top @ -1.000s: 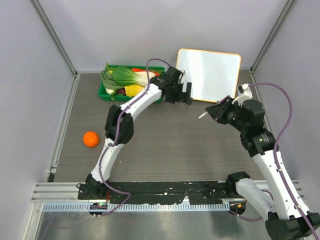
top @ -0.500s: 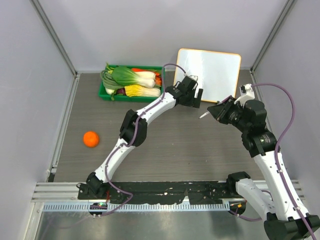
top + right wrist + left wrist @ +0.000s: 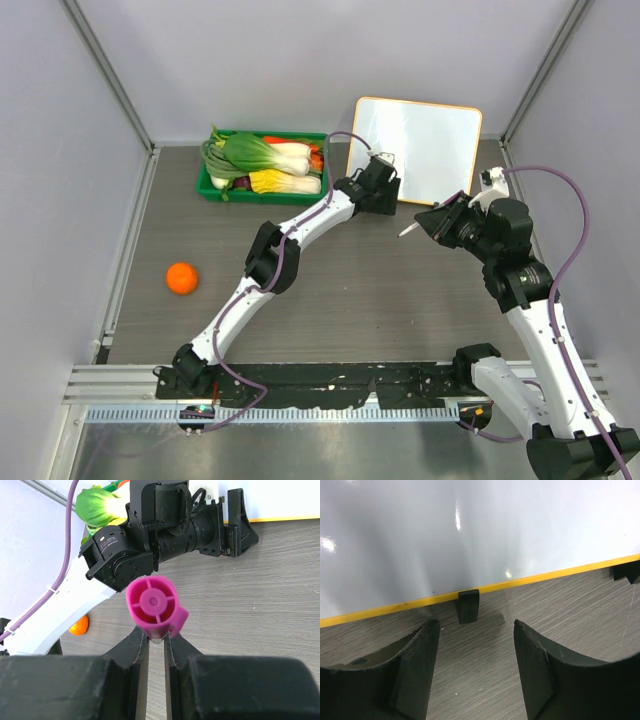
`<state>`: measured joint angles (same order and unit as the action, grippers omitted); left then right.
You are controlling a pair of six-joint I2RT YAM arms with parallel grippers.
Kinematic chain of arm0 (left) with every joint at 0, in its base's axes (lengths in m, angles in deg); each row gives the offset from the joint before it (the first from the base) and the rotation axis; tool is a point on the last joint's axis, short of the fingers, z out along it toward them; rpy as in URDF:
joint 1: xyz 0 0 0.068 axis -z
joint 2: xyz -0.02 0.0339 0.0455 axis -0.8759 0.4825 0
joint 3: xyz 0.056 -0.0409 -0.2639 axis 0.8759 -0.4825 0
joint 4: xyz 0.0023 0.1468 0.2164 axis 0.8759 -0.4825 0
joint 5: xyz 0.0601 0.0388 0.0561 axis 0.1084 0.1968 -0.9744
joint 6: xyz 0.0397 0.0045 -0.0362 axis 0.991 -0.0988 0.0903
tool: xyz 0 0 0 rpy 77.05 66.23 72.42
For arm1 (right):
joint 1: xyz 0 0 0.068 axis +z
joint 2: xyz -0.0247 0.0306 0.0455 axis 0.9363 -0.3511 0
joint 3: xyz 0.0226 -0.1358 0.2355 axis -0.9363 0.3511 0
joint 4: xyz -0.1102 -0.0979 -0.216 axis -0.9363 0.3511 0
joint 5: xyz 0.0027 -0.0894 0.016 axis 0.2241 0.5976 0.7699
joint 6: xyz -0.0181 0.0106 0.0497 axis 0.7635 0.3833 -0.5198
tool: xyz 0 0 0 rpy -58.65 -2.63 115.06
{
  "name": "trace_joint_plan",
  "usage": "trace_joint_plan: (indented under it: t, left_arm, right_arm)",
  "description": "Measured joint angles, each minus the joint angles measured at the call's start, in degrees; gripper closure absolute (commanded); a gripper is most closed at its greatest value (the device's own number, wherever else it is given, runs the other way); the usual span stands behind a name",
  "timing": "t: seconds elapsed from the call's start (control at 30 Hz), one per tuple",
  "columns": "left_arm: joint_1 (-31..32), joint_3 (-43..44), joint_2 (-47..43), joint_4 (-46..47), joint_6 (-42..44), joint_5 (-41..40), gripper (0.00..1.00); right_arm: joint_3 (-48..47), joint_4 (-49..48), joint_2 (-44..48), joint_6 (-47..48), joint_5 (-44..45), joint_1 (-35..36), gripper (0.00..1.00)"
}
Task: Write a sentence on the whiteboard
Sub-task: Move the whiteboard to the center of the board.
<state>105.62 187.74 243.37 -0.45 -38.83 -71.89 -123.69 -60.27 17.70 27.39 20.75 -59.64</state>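
The whiteboard (image 3: 420, 148) leans at the back right, white with an orange-yellow rim; its surface is blank and no sentence shows on it. My left gripper (image 3: 386, 190) is open and empty at the board's lower left edge. In the left wrist view the board (image 3: 470, 530) fills the top, one black foot (image 3: 468, 606) stands just ahead of the open gripper (image 3: 475, 626), and a second foot (image 3: 626, 572) shows at the right. My right gripper (image 3: 440, 222) is shut on a marker (image 3: 410, 230) with a magenta cap (image 3: 152, 605), in front of the board's lower right.
A green tray (image 3: 207, 186) of vegetables stands at the back left, next to the whiteboard. An orange ball (image 3: 181, 278) lies on the table at the left. Grey walls close in on three sides. A black rail (image 3: 330, 378) runs along the near edge.
My left gripper has moved right, from beside the green tray to the whiteboard's lower left edge. The right arm and its marker have barely moved.
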Motion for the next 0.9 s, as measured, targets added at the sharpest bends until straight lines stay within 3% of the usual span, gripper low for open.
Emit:
trace_joint_plan:
  t: [0.37, 0.67, 0.9]
  left_arm:
    - [-0.81, 1.51, 1.53, 1.97, -1.66, -1.22, 0.55]
    - [-1.81, 1.51, 2.03, 3.02, -2.08, 0.2, 1.0]
    - [-1.84, -2.82, 0.0, 5.84, -1.73, 0.57, 1.0]
  right_arm:
    - [0.0, -0.04, -0.07, -0.37, -0.55, -0.22, 0.99]
    - [0.0, -0.02, -0.07, -0.55, -1.22, -0.35, 0.99]
    - [0.0, -0.04, -0.02, -0.79, -1.51, -0.55, 0.99]
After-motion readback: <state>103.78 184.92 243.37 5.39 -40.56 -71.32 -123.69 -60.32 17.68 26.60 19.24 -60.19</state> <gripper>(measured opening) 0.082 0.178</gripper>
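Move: The left hand, fingers a little over half open, has the whiteboard's left black clip about 2 cm ahead, level left-right and at fingertip height. From this hand the whiteboard's middle lies some 14 cm ahead and 8 cm right, and its right black clip 1 cm ahead and 13 cm right. The vegetable basket is about 11 cm ahead and 30 cm left. From the waiting right hand, the left clip is roughly 23 cm ahead, 5 cm left and 24 cm below. Forward, low and slow, the left hand eases about 2 cm to the whiteboard's near edge, turning roughly 5 degrees counter-clockwise while its fingers draw together around the left black clip. They then close quickly, nearly shut, and pinch it, grip effort rising as the hand stops advancing. ##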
